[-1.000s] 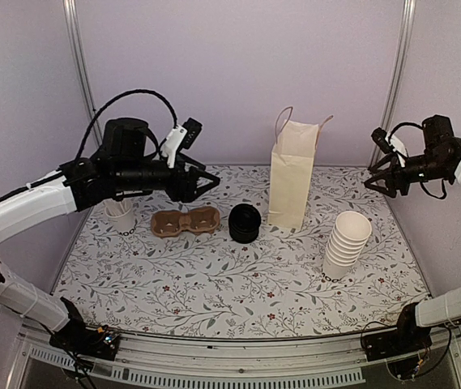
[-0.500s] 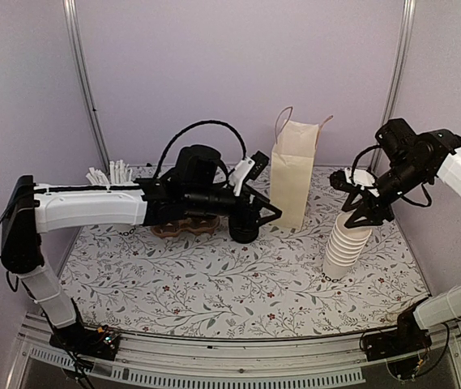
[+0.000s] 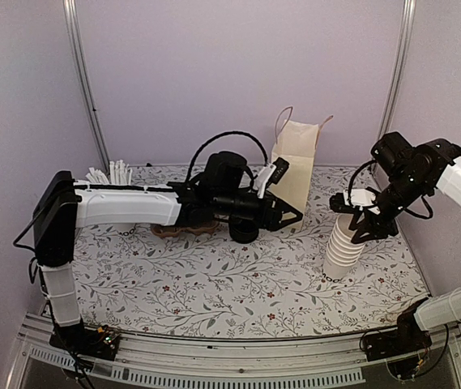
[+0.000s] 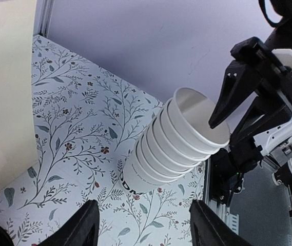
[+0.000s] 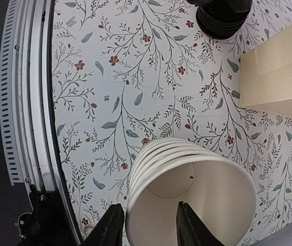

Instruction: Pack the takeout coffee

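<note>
The takeout coffee is out of view. A stack of white cups [image 3: 342, 247] stands at the right of the table. My right gripper [image 3: 358, 217] is over its top cup, jaws apart astride the rim. In the right wrist view one finger [image 5: 110, 225] is just outside the stack [image 5: 187, 195] and the other sits inside the top cup, with space between that finger and the cup wall. My left gripper [image 3: 291, 215] hovers open and empty in front of the paper bag [image 3: 293, 174]. Its camera looks at the stack [image 4: 176, 143] between its fingers [image 4: 84, 225].
A pile of black lids [image 3: 245, 231] lies under the left arm, with a brown cup carrier [image 3: 183, 228] partly hidden behind that arm. White stir sticks [image 3: 117, 172] stand at the back left. The metal frame rail [image 5: 27, 102] runs close to the stack.
The left arm swung from the back left across to the bag. The right arm came down from the right wall onto the cup stack, and its jaws narrowed.
</note>
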Motion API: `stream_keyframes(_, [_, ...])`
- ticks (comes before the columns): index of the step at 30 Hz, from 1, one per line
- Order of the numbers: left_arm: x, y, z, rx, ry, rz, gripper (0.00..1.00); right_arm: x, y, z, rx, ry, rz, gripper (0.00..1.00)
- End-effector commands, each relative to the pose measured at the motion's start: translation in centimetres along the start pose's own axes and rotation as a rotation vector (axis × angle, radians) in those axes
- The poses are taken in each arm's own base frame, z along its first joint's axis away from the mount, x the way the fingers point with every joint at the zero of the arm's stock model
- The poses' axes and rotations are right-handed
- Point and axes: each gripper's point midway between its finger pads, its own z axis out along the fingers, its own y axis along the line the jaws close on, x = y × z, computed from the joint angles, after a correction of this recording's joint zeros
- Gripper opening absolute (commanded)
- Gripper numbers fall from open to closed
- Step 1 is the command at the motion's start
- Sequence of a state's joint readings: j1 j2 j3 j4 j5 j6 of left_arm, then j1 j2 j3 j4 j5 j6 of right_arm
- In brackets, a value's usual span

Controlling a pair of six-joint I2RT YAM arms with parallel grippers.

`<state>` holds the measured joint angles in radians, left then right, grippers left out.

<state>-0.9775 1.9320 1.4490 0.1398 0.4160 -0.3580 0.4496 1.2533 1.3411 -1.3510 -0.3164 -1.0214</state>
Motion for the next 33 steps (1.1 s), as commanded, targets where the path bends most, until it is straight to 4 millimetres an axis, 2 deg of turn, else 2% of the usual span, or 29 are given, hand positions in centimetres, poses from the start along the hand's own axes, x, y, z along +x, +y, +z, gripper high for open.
stream_keyframes(1, [-1.1, -1.7, 1.0, 0.066, -0.028, -0.003, 0.62, 1.0, 0.8, 0.1, -0.001, 0.036, 0.021, 0.33])
stream_keyframes(14, [-0.4, -1.6, 1.0, 0.058, -0.02, -0.011, 0.62, 1.3, 0.0, 0.7, 0.038, 0.042, 0.034, 0.11])
stream_keyframes(16, [-0.2, -1.6, 0.9, 0.053, -0.019, -0.009, 0.62, 1.5, -0.5, 0.9, 0.062, 0.051, 0.036, 0.02])
stream_keyframes(17, [-0.2, -1.5, 0.7, 0.05, -0.019, -0.009, 0.62, 1.7, -1.1, 1.1, 0.089, 0.063, 0.036, 0.0])
stream_keyframes(24, [0.2, -1.5, 0.0, 0.038, -0.021, -0.006, 0.62, 3.5, -4.8, 1.1, 0.247, 0.142, 0.08, 0.0])
stream_keyframes(33, [0.5, -1.8, -0.5, 0.045, -0.02, -0.008, 0.62, 3.4, -10.0, -1.2, 0.351, 0.114, 0.146, 0.0])
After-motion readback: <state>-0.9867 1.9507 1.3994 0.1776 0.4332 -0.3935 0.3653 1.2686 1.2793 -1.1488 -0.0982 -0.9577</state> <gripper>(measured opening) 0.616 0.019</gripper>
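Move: Just left of the right hand, about 4 cm farther out and some 7 cm lower, is the middle of the stacked cups; the hand is already down at their base-side rim, one finger inside and one outside. The paper bag stands roughly 18 cm ahead and 12 cm to its left, the black lids 13 cm ahead and 23 cm left. From the left hand the cups lie about 13 cm to the right, nearly level fore and aft. Closing its half-open fingers on the base-side rim wall, the right hand pinches it while settling about 1 cm, then drags the cup stack some 6 cm forward and 3 cm to the right along the table without lifting, turning about 15 degrees clockwise and tipping slightly up. The empty, open left hand hangs near the bag and sinks a little over 2 cm late on. ##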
